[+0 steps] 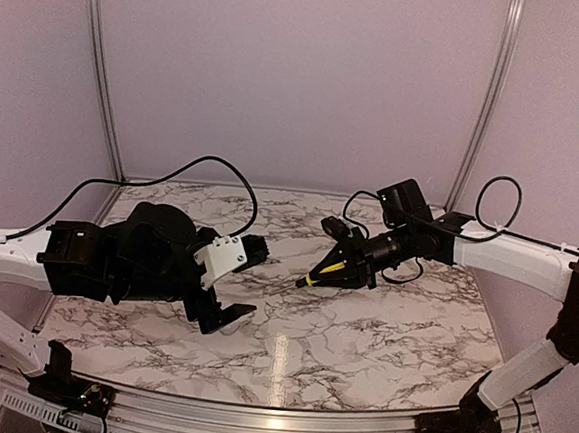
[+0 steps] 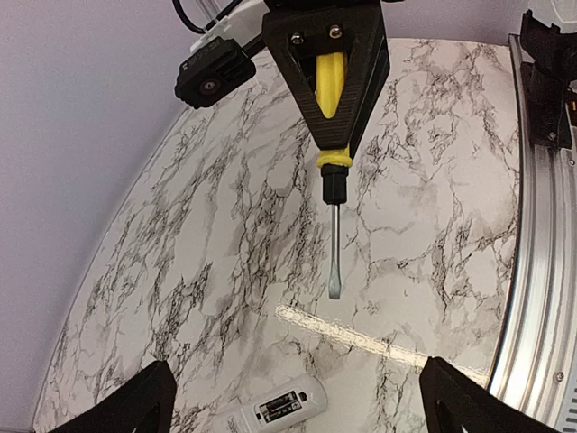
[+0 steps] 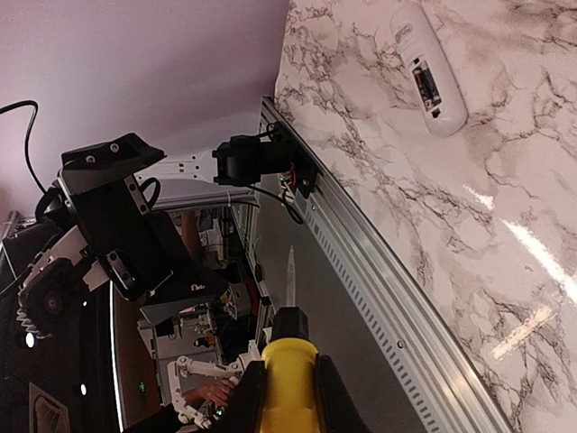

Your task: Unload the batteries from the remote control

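The white remote control lies on the marble table well below my left gripper's fingers, compartment face up. Dark batteries show in the open compartment. My left gripper is open and empty, with the fingers wide apart high above the table. My right gripper is shut on the yellow-handled screwdriver, whose blade tip hovers above the table, well short of the remote. The right wrist view shows the remote far off, with its compartment open. The remote is hidden in the top view.
The marble table has a metal rail along its near edge. Black cables trail over the back of the table. Purple walls close in the back and sides. No cover piece is in view.
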Motion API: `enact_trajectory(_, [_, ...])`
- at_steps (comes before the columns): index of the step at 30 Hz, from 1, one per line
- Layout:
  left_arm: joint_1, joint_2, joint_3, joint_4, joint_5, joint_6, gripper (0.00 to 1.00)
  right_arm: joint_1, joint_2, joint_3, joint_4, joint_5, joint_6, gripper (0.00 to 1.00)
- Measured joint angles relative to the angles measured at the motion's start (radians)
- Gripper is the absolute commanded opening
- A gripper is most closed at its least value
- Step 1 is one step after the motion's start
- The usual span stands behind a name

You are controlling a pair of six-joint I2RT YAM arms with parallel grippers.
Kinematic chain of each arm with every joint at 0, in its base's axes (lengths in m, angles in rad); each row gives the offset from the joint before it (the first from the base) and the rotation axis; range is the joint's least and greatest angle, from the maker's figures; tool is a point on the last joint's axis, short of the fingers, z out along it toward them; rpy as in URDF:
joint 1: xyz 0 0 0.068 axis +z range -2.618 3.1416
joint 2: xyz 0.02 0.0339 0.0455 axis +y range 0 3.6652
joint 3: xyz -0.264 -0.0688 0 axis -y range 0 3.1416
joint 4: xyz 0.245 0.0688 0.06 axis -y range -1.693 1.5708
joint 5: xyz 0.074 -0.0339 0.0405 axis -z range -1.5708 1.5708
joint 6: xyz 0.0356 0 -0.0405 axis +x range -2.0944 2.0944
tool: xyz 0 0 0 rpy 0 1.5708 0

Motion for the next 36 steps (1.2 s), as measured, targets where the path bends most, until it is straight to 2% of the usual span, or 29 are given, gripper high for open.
enact_trajectory(7, [0.021,-0.170,-0.127,-0.020,-0.009,0.069,0.99,-0.001,-0.022,0.038,-0.076,0.032,-0.085,0.00])
enact_trajectory(11, [0.046,-0.178,-0.139,-0.066,-0.002,0.100,0.99,-0.003,-0.029,0.072,-0.129,0.053,-0.140,0.00])
enact_trajectory(18, [0.133,-0.172,-0.153,-0.163,0.121,0.194,0.96,-0.008,-0.029,0.105,-0.216,0.106,-0.209,0.00])
enact_trajectory(24, [0.209,-0.084,-0.153,-0.242,0.197,0.362,0.96,-0.010,-0.039,0.105,-0.266,0.151,-0.232,0.00])
enact_trajectory(36, [0.320,0.208,-0.126,-0.277,0.228,0.648,0.95,-0.023,-0.130,0.090,-0.304,0.216,-0.232,0.00])
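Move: From my open left hand, the remote control with its bare battery slot lies on the table some 11 cm ahead and 9 cm to the left, about 24 cm below. The yellow screwdriver in my right hand hangs at nearly the left hand's height, around 11 cm to its right and 2 cm ahead. From my right hand, the remote is roughly 24 cm to the left, 7 cm ahead and 22 cm below. I swing my left hand left, clear of the screwdriver, then sink it towards the remote: about 10 cm left and 17 cm down in all, easing forward late. Meanwhile I roll the wrist some 45 degrees so the wide-open fingers point mostly down. My right hand keeps hold of the screwdriver and draws a few centimetres right and slightly up, away from the remote. ##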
